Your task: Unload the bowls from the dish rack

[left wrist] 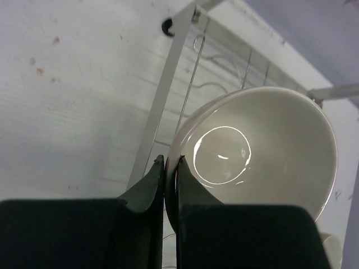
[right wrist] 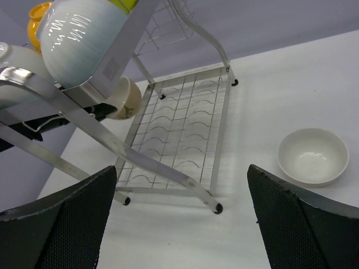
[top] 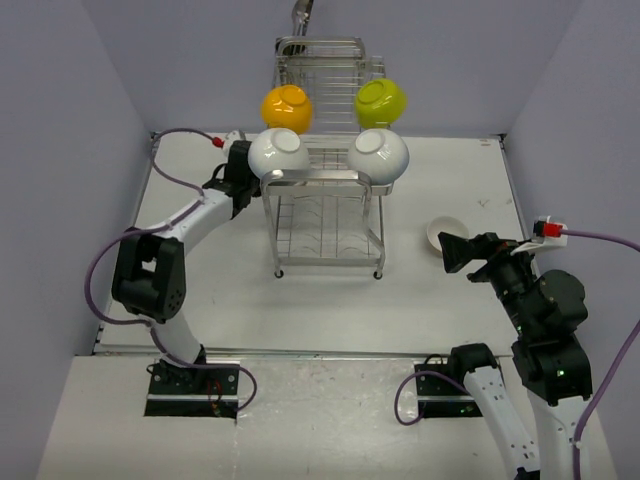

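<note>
The chrome wire dish rack (top: 330,225) stands at mid table. On its upper tier sit two white bowls, the left one (top: 277,152) and the right one (top: 380,153). Behind them are an orange-yellow bowl (top: 287,107) and a lime green bowl (top: 381,101). My left gripper (top: 245,170) is shut on the rim of another white bowl below the upper tier, one finger inside and one outside, at the rack's left side. My right gripper (top: 455,252) hangs open and empty to the right of the rack, near a white bowl (top: 446,233) lying upright on the table.
Lavender-grey walls close in the table on the left, the back and the right. In the right wrist view the rack's lower shelf (right wrist: 185,134) holds nothing, and its feet stand on the table just ahead of the right gripper (right wrist: 182,224).
</note>
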Controlling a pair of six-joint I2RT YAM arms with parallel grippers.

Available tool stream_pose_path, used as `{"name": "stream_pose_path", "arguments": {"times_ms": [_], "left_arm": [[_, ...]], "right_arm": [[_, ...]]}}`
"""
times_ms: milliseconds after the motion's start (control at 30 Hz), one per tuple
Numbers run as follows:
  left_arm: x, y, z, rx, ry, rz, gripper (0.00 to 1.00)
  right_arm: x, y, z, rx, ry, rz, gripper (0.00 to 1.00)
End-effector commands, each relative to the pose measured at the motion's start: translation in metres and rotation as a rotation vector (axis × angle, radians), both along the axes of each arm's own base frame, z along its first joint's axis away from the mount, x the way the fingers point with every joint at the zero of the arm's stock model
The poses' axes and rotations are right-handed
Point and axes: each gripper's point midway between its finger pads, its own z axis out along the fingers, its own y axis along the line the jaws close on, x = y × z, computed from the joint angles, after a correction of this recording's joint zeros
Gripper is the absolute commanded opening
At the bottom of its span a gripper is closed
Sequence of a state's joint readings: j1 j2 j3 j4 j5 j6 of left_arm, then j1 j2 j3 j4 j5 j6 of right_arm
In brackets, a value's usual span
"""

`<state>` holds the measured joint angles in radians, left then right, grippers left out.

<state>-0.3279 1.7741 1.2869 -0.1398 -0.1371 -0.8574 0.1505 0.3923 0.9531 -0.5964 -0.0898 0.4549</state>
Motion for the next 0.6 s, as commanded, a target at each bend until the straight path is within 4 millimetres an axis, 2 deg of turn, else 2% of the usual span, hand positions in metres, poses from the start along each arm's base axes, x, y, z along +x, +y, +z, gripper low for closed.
{"name": "stream_pose_path", "arguments": {"times_ms": [0,33,67,100,133,167,200,233,300,433,467,533,567], "left_arm": [[0.029,0.035,0.115,-0.108,-0.335,0.177,0.00],[0.027,0.044,0.117,-0.110,-0.331,0.218,0.00],[0.017,0.056,0.109,-0.093,-0.279,0.262,0.00],[0.014,0.079,0.106,-0.074,-0.261,0.348,0.00],[0.010,0.091,0.103,-0.093,-0.243,0.404,0.00],[-0.004,0.105,0.093,-0.089,-0.194,0.451,0.00],[-0.010,0.129,0.090,-0.113,-0.184,0.540,0.00],[-0.021,0.140,0.084,-0.111,-0.162,0.581,0.00],[-0.052,0.170,0.085,-0.103,-0.183,0.699,0.00],[-0.103,0.194,0.105,0.005,-0.231,0.718,0.00],[-0.117,0.195,0.115,0.053,-0.242,0.678,0.00],[-0.140,0.193,0.119,0.103,-0.245,0.600,0.00],[-0.146,0.184,0.119,0.115,-0.242,0.522,0.00]], "right_arm": [[0.001,0.003,0.006,0.000,-0.032,0.014,0.99],[0.001,0.003,0.007,0.000,-0.035,0.016,0.99],[0.000,0.003,0.007,0.001,-0.038,0.019,0.99],[0.000,0.004,0.007,0.003,-0.039,0.024,0.99],[0.000,0.005,0.009,0.005,-0.045,0.027,0.99],[-0.001,0.005,0.010,0.006,-0.049,0.030,0.99],[-0.002,0.006,0.012,0.010,-0.053,0.037,0.99],[-0.003,0.009,0.013,0.012,-0.059,0.051,0.99],[-0.006,0.011,0.016,0.020,-0.071,0.068,0.99],[-0.016,0.032,0.023,0.035,-0.104,0.198,0.99],[-0.024,0.048,0.022,0.044,-0.096,0.302,0.99],[-0.037,0.066,0.024,0.062,-0.096,0.431,0.99],[-0.040,0.069,0.023,0.080,-0.083,0.450,0.99]]}}
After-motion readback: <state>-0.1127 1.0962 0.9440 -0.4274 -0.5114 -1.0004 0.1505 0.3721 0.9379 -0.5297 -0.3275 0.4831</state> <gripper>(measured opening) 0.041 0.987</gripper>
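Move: The left hand already pinches the rim of the small white bowl, its middle about 2 cm ahead and 4 cm right. The open table it is carried towards lies roughly 17 cm left, 8 cm back and 14 cm below. The dish rack's middle is some 18 cm right, level fore and aft; the large white bowl sits 5 cm ahead, 4 cm right, 13 cm up. From the right hand, that open table is about 65 cm left, 21 cm ahead, 35 cm below. Left hand lifts, then swings the still-pinched bowl about 18 cm left and back, clear of rack; right eases left. ##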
